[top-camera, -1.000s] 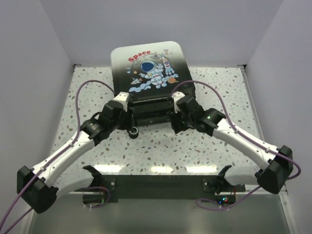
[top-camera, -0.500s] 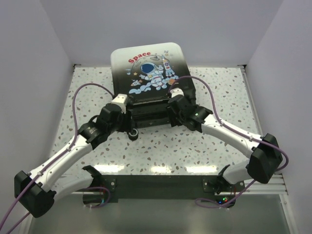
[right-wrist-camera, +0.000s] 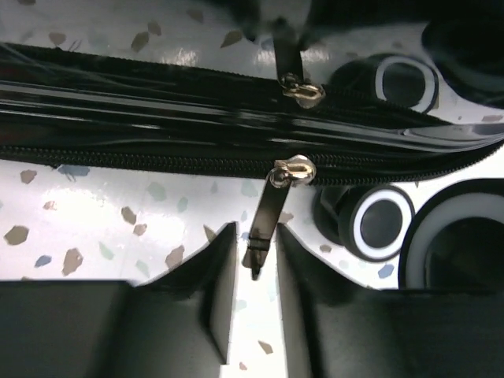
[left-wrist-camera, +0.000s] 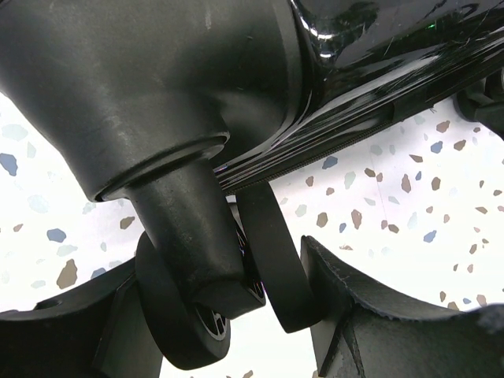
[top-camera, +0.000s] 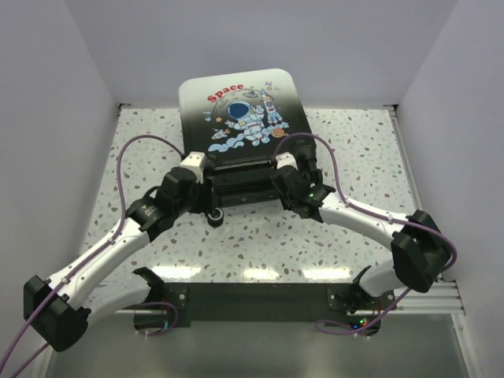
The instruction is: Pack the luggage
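The luggage (top-camera: 240, 110) lies shut and flat at the back of the table, astronaut print up, wheels toward me. My left gripper (top-camera: 208, 206) is at its front left corner. In the left wrist view its fingers (left-wrist-camera: 370, 315) press either side of a black double wheel (left-wrist-camera: 181, 315). My right gripper (top-camera: 282, 186) is at the front right corner. In the right wrist view its jaws (right-wrist-camera: 256, 236) stand a narrow gap apart, with the black zipper pull tab (right-wrist-camera: 268, 209) hanging between the tips, not pinched.
A second zipper slider (right-wrist-camera: 303, 93) sits on the upper zipper line. Black wheels with white rings (right-wrist-camera: 382, 224) are just right of the right gripper. Speckled tabletop (top-camera: 354, 150) lies on both sides; white walls close off the back and sides.
My right arm has moved lower, its gripper narrowing its jaws at the case's front edge. My left gripper has stayed on the front left wheel.
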Available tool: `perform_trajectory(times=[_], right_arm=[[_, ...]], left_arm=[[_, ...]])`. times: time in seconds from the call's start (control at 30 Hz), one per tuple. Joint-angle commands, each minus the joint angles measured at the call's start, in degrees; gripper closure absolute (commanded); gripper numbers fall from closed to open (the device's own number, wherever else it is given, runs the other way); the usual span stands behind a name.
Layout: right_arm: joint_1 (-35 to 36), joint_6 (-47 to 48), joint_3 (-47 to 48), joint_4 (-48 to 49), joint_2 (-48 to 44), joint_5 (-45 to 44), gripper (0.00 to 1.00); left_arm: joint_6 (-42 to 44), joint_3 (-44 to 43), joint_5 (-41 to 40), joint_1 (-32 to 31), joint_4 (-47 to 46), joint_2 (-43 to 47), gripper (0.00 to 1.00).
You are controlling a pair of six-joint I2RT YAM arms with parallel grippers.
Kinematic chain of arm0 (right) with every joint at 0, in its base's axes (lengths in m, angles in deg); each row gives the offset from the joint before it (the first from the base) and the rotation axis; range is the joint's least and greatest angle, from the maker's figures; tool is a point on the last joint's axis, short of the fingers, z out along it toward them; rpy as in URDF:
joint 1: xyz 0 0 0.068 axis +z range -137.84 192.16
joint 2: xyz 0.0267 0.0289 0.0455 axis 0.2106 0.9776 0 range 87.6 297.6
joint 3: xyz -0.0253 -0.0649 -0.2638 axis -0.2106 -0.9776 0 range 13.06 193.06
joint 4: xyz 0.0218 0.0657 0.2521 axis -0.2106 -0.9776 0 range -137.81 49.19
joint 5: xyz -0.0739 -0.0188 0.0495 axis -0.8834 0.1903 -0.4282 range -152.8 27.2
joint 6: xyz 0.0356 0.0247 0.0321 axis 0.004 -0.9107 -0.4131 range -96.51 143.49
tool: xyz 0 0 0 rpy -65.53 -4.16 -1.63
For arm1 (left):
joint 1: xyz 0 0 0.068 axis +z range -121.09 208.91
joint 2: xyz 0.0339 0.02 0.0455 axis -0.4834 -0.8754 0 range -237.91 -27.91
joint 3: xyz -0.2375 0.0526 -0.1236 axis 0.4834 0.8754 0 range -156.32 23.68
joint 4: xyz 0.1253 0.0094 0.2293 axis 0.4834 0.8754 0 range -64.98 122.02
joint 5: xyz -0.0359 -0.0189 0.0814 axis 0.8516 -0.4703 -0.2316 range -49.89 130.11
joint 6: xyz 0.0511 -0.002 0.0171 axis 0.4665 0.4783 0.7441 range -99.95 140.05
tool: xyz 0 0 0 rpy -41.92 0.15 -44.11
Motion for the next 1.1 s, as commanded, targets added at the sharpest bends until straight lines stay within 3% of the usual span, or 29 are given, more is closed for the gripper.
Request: perform_trajectory(times=[0.0,0.03,0.13,0.43,0.53,0.7,0.93,1.03,1.07], right_arm=[[0.3,1.9,-2.4,8.2,-1.8,-2.9,0.75],[0.4,3.2,-3.7,9.5,-2.4,-3.0,0.86],[0.3,6.1,-5.7,13.5,-4.1,-3.6,1.00],[-4.9,15.4,-9.2,19.3,-9.6,-2.8,1.00],[-8.6,17.4,-9.3,20.0,-9.0,-2.2,1.00],[-11.8,18.8,-7.6,23.0,-5.9,-2.5,1.00],[-17.3,20.2,-5.2,23.8,-4.9,-2.3,1.00],[-19.3,22.9,-4.6,22.0,-6.4,4.2,1.00],[-19.3,25.0,-3.8,17.5,-7.8,6.9,0.89]], left_arm=[[1.7,-1.2,7.3,-0.3,-8.1,2.3,1.00],[1.4,-1.3,7.9,0.5,-7.8,2.2,1.00],[1.3,-1.1,8.6,1.0,-7.9,2.6,1.00],[1.2,3.0,15.0,0.2,-8.2,5.2,1.00],[2.1,4.3,14.6,-4.9,-7.9,7.7,1.00],[2.3,6.6,15.2,-7.8,-7.6,8.1,1.00],[6.5,7.0,15.6,-15.4,-13.7,7.5,1.00],[8.4,6.9,13.7,-18.4,-15.4,5.8,1.00],[8.4,6.4,13.7,-18.4,-15.1,5.3,0.95]])
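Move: The zipper's hanging pull tab lies practically between the right hand's open fingertips, about 1 cm ahead. The suitcase's near right wheel is some 6 cm to the right of that hand, 1 cm farther out and 4 cm higher; the near left wheel is about 20 cm left, 3 cm back and 5 cm higher. The left hand already grips that left wheel at its fingertips, and the pull tab lies roughly 20 cm to its right, 3 cm ahead and 6 cm lower. The right hand shuts its fingers on the zipper's pull tab, pinching its end, then draws it to the right along the suitcase's near side and somewhat forward, about 7 cm across and 4 cm out, the fingers tipping up slightly early on and staying shut. The left hand, at first holding the near left wheel almost still, then travels faster and faster right and back, some 6 cm and 5 cm, its wrist turning clockwise about 15 degrees with the opening unchanged, and the wheel comes out from between its fingers. ##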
